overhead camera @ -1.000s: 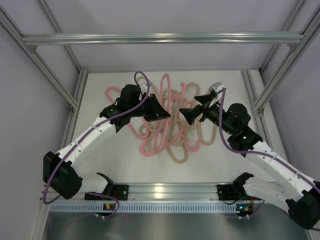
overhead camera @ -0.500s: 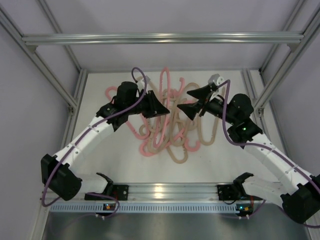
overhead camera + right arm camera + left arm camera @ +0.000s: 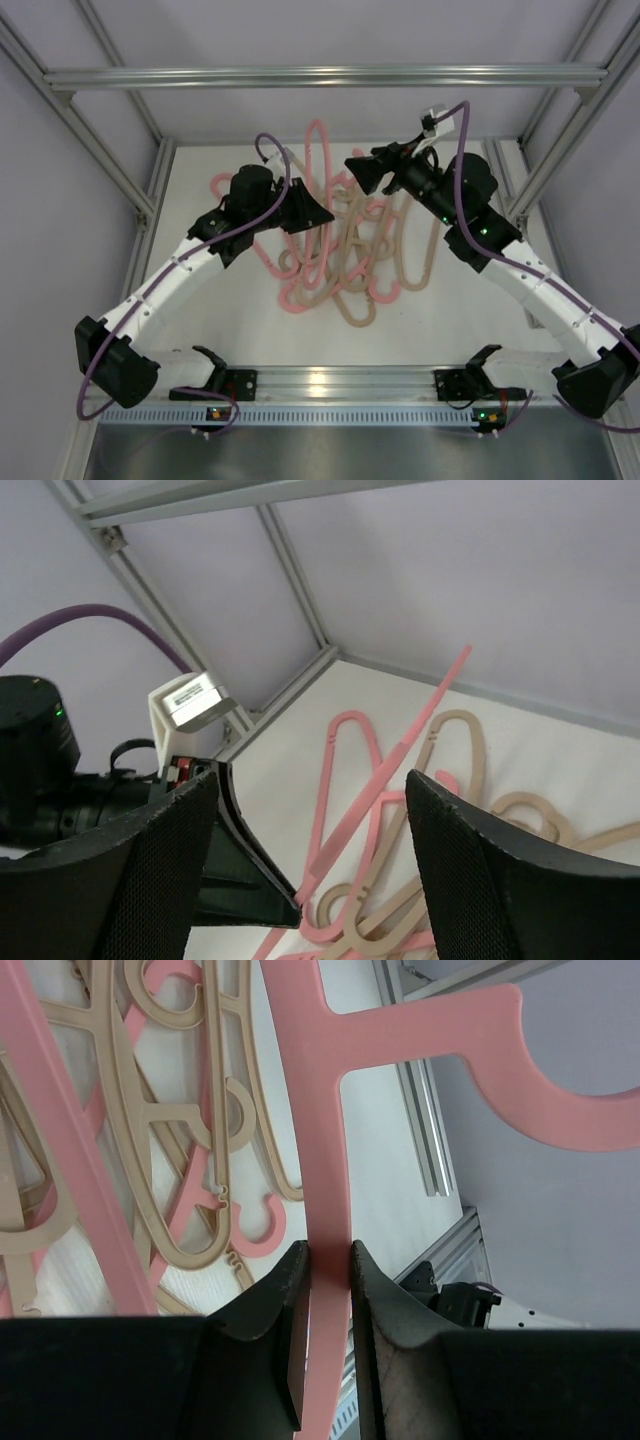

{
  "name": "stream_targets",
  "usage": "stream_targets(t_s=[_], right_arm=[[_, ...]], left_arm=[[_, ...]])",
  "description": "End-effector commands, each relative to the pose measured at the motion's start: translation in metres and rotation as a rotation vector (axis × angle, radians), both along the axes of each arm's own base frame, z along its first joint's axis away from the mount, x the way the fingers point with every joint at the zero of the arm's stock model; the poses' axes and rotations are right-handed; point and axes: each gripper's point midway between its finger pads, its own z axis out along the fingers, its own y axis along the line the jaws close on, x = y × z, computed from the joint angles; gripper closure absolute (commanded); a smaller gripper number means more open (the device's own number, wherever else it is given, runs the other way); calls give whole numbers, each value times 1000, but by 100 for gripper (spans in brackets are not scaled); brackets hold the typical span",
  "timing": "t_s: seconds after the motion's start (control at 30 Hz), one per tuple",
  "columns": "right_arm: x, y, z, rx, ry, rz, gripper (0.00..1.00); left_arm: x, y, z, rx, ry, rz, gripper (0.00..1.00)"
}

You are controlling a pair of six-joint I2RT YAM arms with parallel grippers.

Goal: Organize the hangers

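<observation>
Several pink and beige hangers [image 3: 345,255] lie tangled in a pile on the white table. My left gripper [image 3: 308,213] is shut on the straight bar of a pink hanger [image 3: 318,140] and holds it tilted up out of the pile. In the left wrist view the jaws [image 3: 328,1260] clamp that pink hanger [image 3: 320,1110], its hook curving off to the upper right. My right gripper [image 3: 368,170] is open and empty, raised above the back of the pile. In the right wrist view [image 3: 310,780] the held pink hanger [image 3: 395,765] runs slantwise between its spread fingers, untouched.
A silver metal bar [image 3: 320,77] spans the frame high across the back. Aluminium frame posts [image 3: 150,200] stand at the table's left and right edges. A rail [image 3: 340,380] runs along the near edge between the arm bases.
My right gripper has risen and swung back and to the left, still open. My left gripper has tipped the pink hanger higher, its top end now nearer the back wall.
</observation>
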Motion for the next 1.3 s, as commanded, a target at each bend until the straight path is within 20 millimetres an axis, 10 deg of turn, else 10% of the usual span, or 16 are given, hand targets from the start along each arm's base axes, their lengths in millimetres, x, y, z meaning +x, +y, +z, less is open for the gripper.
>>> stream_targets(t_s=[0.0, 0.33, 0.63, 0.77, 0.93, 1.07, 1.27], right_arm=[[15, 2, -17, -4, 156, -88, 28], [24, 25, -41, -10, 303, -54, 45], [24, 32, -53, -13, 409, -69, 100], [30, 16, -60, -21, 444, -177, 100], [29, 5, -69, -31, 485, -263, 100], [29, -2, -73, -27, 519, -334, 100], [31, -7, -77, -41, 553, -427, 100]], left_arm=[[6, -2, 24, -21, -101, 11, 100], [7, -4, 19, 0, -109, 18, 100], [11, -4, -1, 51, -97, 25, 100], [11, -3, -6, 69, -101, 28, 100], [5, -2, -7, 88, -123, 38, 69], [-3, -2, -2, 128, -186, 70, 22], [-16, 6, 1, 260, -320, 175, 12]])
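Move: The pink hanger's hook, sticking out of the left hand's grip, lies about 3 cm ahead of the open right hand, 3 cm to its left and 7 cm below. From the left hand, which holds that hanger by a bar, the hook is some 7 cm ahead, 5 cm to the right and 6 cm up. The tangled hanger pile lies about 40 cm below the right hand, 3 cm ahead and 2 cm left; the rightmost tan hanger, equally low, is 6 cm ahead and 16 cm right. The right fingers close on the pink hanger's hook in mid-air after the hand sinks about 7 cm, edging forward and left as it tips down; still gripping, it then eases right and a little lower, turning clockwise. Only then does the left hand, nearly still until now, open wide, let go of the bar, dip slightly and draw back a couple of centimetres. ##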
